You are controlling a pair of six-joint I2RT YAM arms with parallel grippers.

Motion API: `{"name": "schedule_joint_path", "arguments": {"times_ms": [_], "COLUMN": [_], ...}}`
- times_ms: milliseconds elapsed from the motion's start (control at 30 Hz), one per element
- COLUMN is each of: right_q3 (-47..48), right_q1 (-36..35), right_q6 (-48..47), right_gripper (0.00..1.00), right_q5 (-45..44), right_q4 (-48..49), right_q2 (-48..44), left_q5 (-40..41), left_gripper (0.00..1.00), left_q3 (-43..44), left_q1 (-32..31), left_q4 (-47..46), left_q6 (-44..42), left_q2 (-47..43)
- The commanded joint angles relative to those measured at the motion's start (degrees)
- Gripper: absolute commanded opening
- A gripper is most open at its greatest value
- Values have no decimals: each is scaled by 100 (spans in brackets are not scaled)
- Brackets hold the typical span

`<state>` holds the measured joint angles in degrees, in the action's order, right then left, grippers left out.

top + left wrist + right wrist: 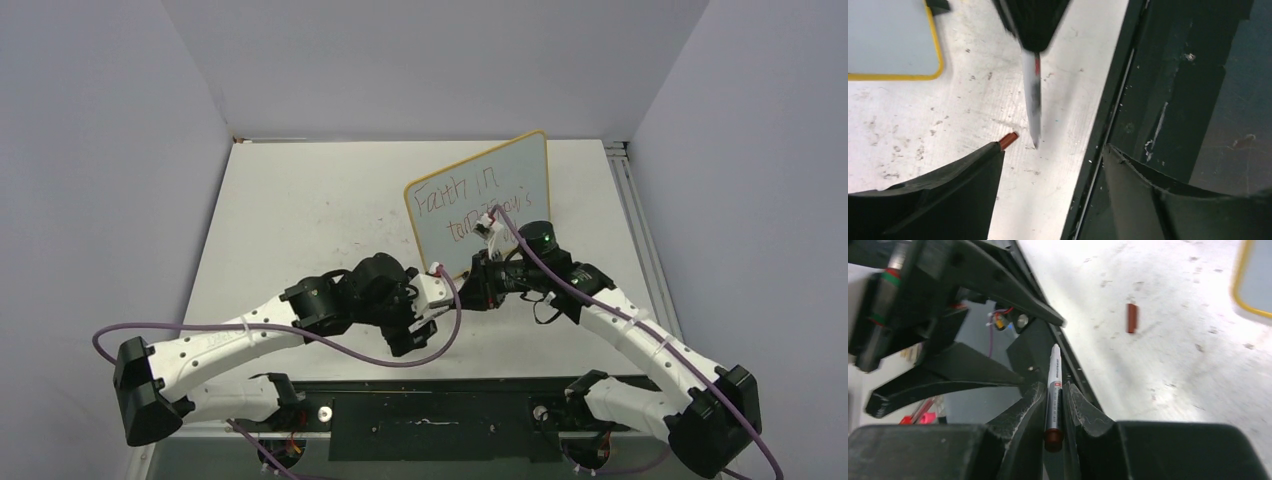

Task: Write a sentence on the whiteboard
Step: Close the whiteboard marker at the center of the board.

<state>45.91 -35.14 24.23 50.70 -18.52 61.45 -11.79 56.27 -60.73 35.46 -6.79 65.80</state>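
The whiteboard (500, 215) stands tilted at the table's middle back, its yellow frame corner also in the left wrist view (937, 60). The sentence (455, 192) on it is reddish handwriting in three lines. My right gripper (1055, 386) is shut on a grey marker (1054, 375) with a dark red end; the tip points out past the fingers. In the left wrist view that marker (1032, 100) is held well above the table. My left gripper (1052, 147) is open around nothing, its fingers either side of the tip. A red-brown cap (1008, 140) lies on the table.
The cap (1132, 318) lies loose on the scuffed white table between the grippers and the whiteboard's near corner (1243, 295). The black front rail (1108, 125) of the table runs under both grippers. Both grippers (447, 303) (472, 290) meet close together in front of the board.
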Motion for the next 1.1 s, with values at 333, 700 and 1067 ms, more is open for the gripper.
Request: {"name": "schedule_joint_path", "arguments": {"times_ms": [333, 700, 1067], "right_q3": [-23, -605, -844], "right_q1": [2110, 2128, 2129], "right_q6": [-419, 118, 286], "right_gripper": [5, 5, 5], "right_q5": [-633, -166, -25], "right_q4": [-381, 183, 321], "right_q2": [-1319, -1961, -2119], "left_q5": [1124, 1182, 804], "left_gripper": [68, 53, 47], "left_q3": [-1888, -1886, -1694], "left_q1": [-36, 187, 402], "left_q4": [-1883, -2305, -2432], "left_q6": [-1181, -1367, -1405], "left_q2": [-551, 687, 1379]}}
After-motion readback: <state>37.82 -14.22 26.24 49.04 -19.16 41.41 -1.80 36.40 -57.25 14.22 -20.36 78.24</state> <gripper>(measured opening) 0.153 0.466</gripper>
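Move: The red cap lies on the table some 5 cm ahead of the empty, open left hand, about 3 cm to its left and 17 cm below. The whiteboard's near left corner is 11 cm farther out than the cap and 5 cm to its right; its black clip is 13 cm beyond the cap and 14 cm to its right. From the right hand, already holding the uncapped marker, the cap lies roughly 4 cm ahead, 13 cm left and 20 cm down. Down about 15 cm goes the left hand, with some 4 cm forward and 4 cm left, towards the cap, tipping its fingers more steeply down and narrowing them partway around it. Meanwhile the right hand swings forward and to its right, away from the left gripper, turning clockwise, then rises a little and eases back a few centimetres, still pinching the marker. ##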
